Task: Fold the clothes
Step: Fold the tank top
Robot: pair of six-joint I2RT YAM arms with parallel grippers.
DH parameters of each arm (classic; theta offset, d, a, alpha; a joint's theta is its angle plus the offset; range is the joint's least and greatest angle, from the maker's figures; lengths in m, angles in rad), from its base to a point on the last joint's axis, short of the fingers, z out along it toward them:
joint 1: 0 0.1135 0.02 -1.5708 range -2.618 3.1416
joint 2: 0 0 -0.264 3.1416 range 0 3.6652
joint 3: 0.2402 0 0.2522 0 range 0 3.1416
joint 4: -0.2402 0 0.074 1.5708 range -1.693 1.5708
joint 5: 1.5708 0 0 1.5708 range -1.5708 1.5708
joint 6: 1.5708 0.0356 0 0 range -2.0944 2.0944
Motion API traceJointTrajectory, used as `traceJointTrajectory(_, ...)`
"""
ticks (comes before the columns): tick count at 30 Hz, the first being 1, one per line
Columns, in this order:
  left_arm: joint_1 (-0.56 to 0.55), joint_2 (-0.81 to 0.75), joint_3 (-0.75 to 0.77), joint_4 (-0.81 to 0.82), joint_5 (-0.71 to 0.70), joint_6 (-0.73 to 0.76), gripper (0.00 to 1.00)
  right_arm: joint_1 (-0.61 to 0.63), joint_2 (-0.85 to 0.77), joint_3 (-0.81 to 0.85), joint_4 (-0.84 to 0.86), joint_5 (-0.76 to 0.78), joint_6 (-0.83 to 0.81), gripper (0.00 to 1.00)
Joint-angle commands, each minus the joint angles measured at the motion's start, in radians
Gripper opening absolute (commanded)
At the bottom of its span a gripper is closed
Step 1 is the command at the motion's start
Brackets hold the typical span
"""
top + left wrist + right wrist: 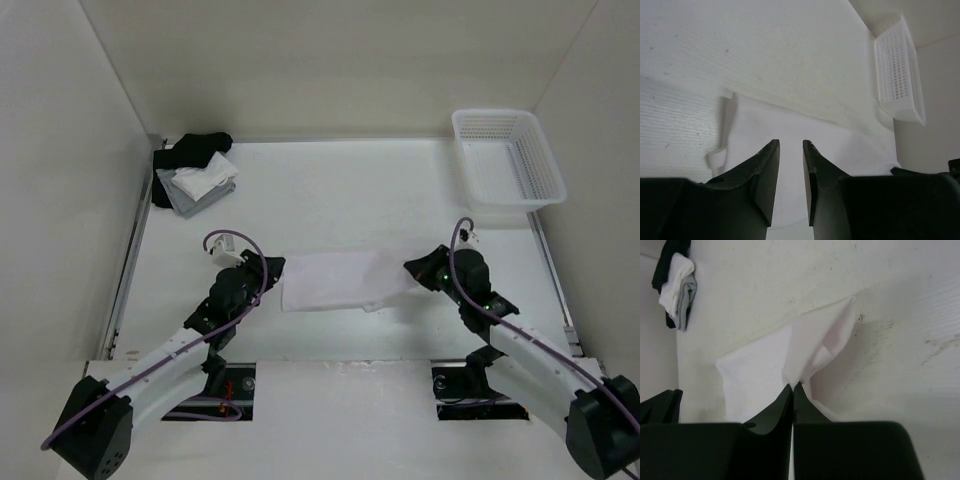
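The clothes [335, 280], a plain white thin top, lie in a flattened, roughly rectangular shape in the middle of the table. My right gripper [410, 268] is at their right edge. In the right wrist view the right gripper [793, 385] is shut on a pinched fold of the clothes [755, 370], and the fabric rises in a small peak at the tips. My left gripper [275, 268] is at the left edge. In the left wrist view the left gripper [791, 142] stands open with a narrow gap, low over the clothes [790, 120], and nothing shows between its fingers.
A white plastic basket [508, 160] stands at the back right, also seen in the left wrist view as the basket [897, 75]. A pile of black, white and grey garments [195, 172] lies at the back left. White walls enclose the table.
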Motion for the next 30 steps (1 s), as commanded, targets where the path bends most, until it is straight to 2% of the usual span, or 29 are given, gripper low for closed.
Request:
traceJointTrajectory(1, -0.018, 0.029, 0.007, 0.118, -0.022, -0.004, 0.24, 0.014, -0.064, 0.147, -0.240, 0.122, -0.113, 0.02)
traceJointTrajectory(3, -0.018, 0.035, 0.013, 0.129, -0.018, -0.004, 0.24, 0.068, -0.038, 0.227, -0.293, 0.158, -0.156, 0.03)
traceJointTrajectory(8, -0.014, -0.014, 0.010, 0.118, -0.011, 0.004, 0.25, 0.276, 0.147, 0.430, -0.379, 0.292, -0.240, 0.03)
traceJointTrajectory(14, 0.055, -0.167, 0.007, 0.008, 0.010, 0.023, 0.26, 0.516, 0.457, 0.675, -0.443, 0.392, -0.257, 0.03)
traceJointTrajectory(20, 0.172, -0.282, 0.019, -0.081, 0.093, 0.024, 0.26, 0.640, 0.805, 0.939, -0.523, 0.408, -0.226, 0.05)
traceJointTrajectory(21, 0.196, -0.296, 0.021, -0.092, 0.110, 0.024, 0.27, 0.662, 0.859, 0.986, -0.526, 0.408, -0.222, 0.07)
traceJointTrajectory(23, 0.244, -0.310, 0.022, -0.100, 0.143, 0.018, 0.27, 0.697, 0.958, 1.078, -0.534, 0.403, -0.217, 0.17)
traceJointTrajectory(27, 0.316, -0.299, 0.027, -0.098, 0.214, 0.006, 0.27, 0.740, 1.016, 1.153, -0.546, 0.405, -0.202, 0.44)
traceJointTrajectory(30, 0.337, -0.275, 0.028, -0.086, 0.236, 0.001, 0.27, 0.755, 0.938, 1.099, -0.500, 0.406, -0.205, 0.48)
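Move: The right hand holds the right end of the folded tank-top strip. The strip's left end, where that flap is headed, lies about 26 cm to its left, 4 cm nearer the base and 8 cm below. Of the neighbours, the basket stands some 24 cm right and 23 cm ahead of this hand, the clothes stack about 48 cm left and 21 cm ahead. For the left hand, that same end is almost straight below, roughly 10 cm down and 4 cm back. Still pinching the tank top's right end, the right hand lifts about 7 cm, sweeps some 27 cm left over the strip while sinking again, and lets go at its left end, opening the fingers about halfway. On the way it tips its left side down and turns counter-clockwise, each some 30 to 35 degrees. The left hand, fingers unchanged, clears away up and left. ##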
